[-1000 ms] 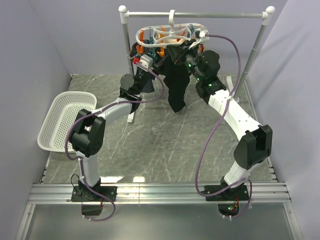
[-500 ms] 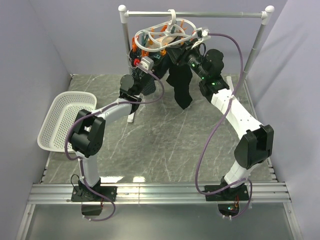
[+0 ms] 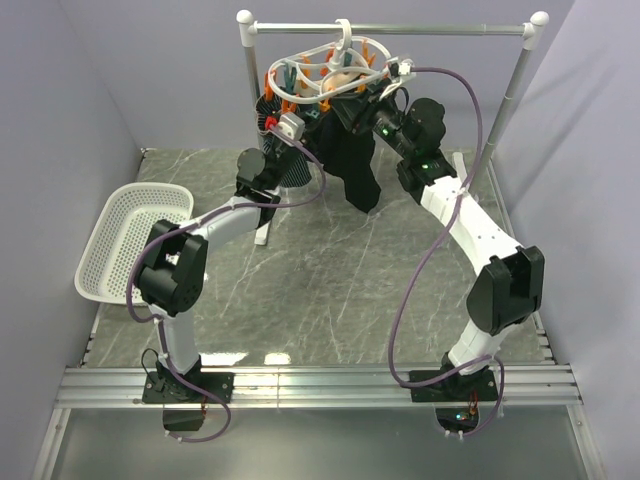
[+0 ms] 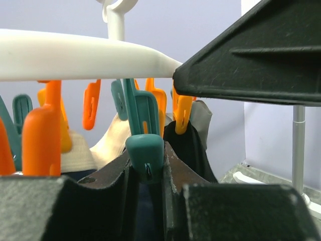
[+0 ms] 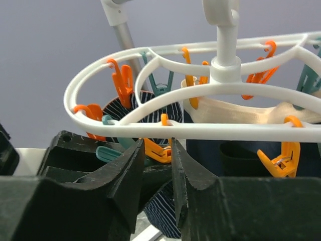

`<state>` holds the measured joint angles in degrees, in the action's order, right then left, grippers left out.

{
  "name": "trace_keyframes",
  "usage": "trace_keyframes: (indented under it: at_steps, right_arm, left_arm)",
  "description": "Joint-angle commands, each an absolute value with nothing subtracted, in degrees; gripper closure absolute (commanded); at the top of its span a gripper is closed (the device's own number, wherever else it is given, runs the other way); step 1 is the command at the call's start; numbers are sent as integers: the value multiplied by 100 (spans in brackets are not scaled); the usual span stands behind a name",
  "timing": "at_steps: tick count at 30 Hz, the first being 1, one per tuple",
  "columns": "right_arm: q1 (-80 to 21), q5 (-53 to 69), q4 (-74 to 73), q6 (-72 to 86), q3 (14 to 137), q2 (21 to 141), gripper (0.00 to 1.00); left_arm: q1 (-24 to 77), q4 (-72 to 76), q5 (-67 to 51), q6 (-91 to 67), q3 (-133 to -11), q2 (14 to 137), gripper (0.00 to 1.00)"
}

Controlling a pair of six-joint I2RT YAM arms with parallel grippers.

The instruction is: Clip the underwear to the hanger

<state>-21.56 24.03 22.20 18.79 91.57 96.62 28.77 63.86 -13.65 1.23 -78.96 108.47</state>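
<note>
The white hanger (image 3: 325, 68) hangs by its hook from the rail, with orange and teal pegs under its rim (image 4: 75, 55) (image 5: 150, 128). My left gripper (image 3: 288, 124) (image 4: 146, 165) is shut on the lower end of a teal peg (image 4: 145, 150). The black underwear (image 3: 356, 165) droops from the hanger's right side. In the left wrist view its top edge (image 4: 189, 145) sits under an orange peg (image 4: 181, 111). My right gripper (image 3: 372, 100) (image 5: 156, 150) stands open just under the rim, with another orange peg (image 5: 160, 151) showing in the gap between its fingertips. No cloth is between its jaws.
A dark striped garment (image 5: 149, 108) and a cream cloth (image 5: 241, 114) also hang on the hanger. The silver rail stand (image 3: 430, 29) spans the back, with its right post (image 3: 505, 100) behind my right arm. A white mesh basket (image 3: 128, 240) sits at the left on the marble table (image 3: 330, 290).
My left gripper has shut on the teal peg. My right gripper has opened. The hanger has tilted and the underwear's lower end has swung slightly right.
</note>
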Motion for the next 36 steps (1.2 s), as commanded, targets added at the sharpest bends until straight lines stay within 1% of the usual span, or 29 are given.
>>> trace_keyframes:
  at_steps: [1,4,14,16,19,21,22,24,25,28,29,30,31,34,36]
  right_arm:
    - [-2144,2356,2347,1802,9474,9817,65]
    - [-2144,2250,2232,1811,9519,9914,66]
    - [-2144,2259,2742,2065,9308,9967,66]
    - [-2136,2241,2847,2127,9290,9975,69]
    - [-2171,2224,2892,2127,9334,10019,73]
    - [-2162,2267,2804,2144,9395,10020,86]
    - [-2162,2259,2786,2136,9396,10002,99]
    - [-2171,2224,2699,2109,9396,9932,100]
    - [-2171,2224,2672,2057,9387,9879,100]
    - [-2162,2189,2444,1986,9439,9809,100]
    - [-2171,2197,2391,1969,9457,9774,100]
    - [-2180,2215,2234,1951,9544,9765,100]
    - [-2180,2206,2128,1916,9606,9765,100]
    - [-2206,2171,1724,1802,9852,9800,100]
    - [-2224,2162,1460,1714,10001,9800,100]
  left_arm:
    - [2865,6565,-1564,44,-7875,10485,87]
    - [2848,6548,-1608,-202,-7857,10468,87]
    - [2786,6574,-1872,-404,-7813,10433,88]
    - [2786,6574,-2003,-466,-7796,10424,87]
    - [2777,6539,-2083,-553,-7761,10389,83]
    - [2769,6522,-2127,-589,-7743,10354,78]
    - [2769,6443,-2118,-598,-7717,10327,73]
    - [2742,6329,-2066,-694,-7682,10213,66]
    - [2725,6250,-2074,-738,-7612,10161,60]
    - [2654,5925,-2057,-756,-7279,9827,52]
    - [2628,5828,-2039,-765,-7182,9722,47]
    - [2584,5575,-2065,-817,-7076,9494,46]
    - [2567,5424,-2057,-826,-6840,9388,40]
    - [2549,4897,-2074,-782,-6304,8861,37]
    - [2540,4616,-2100,-782,-6031,8491,38]
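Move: The orange clip on the hanger's near rail stands about 2 cm ahead and 2 cm left of the right hand, level with it. The black underwear hangs some 4 cm ahead, 4 cm right and 15 cm below that hand. The left hand already holds a green clip by its lower end, the clip's middle about 2 cm straight above; from this hand the orange clip is about 4 cm right, level ahead and 2 cm higher. Right hand pushes 2 cm forward-down, pinching the orange clip; left opens off the green clip, withdrawing 7 cm back-left. ##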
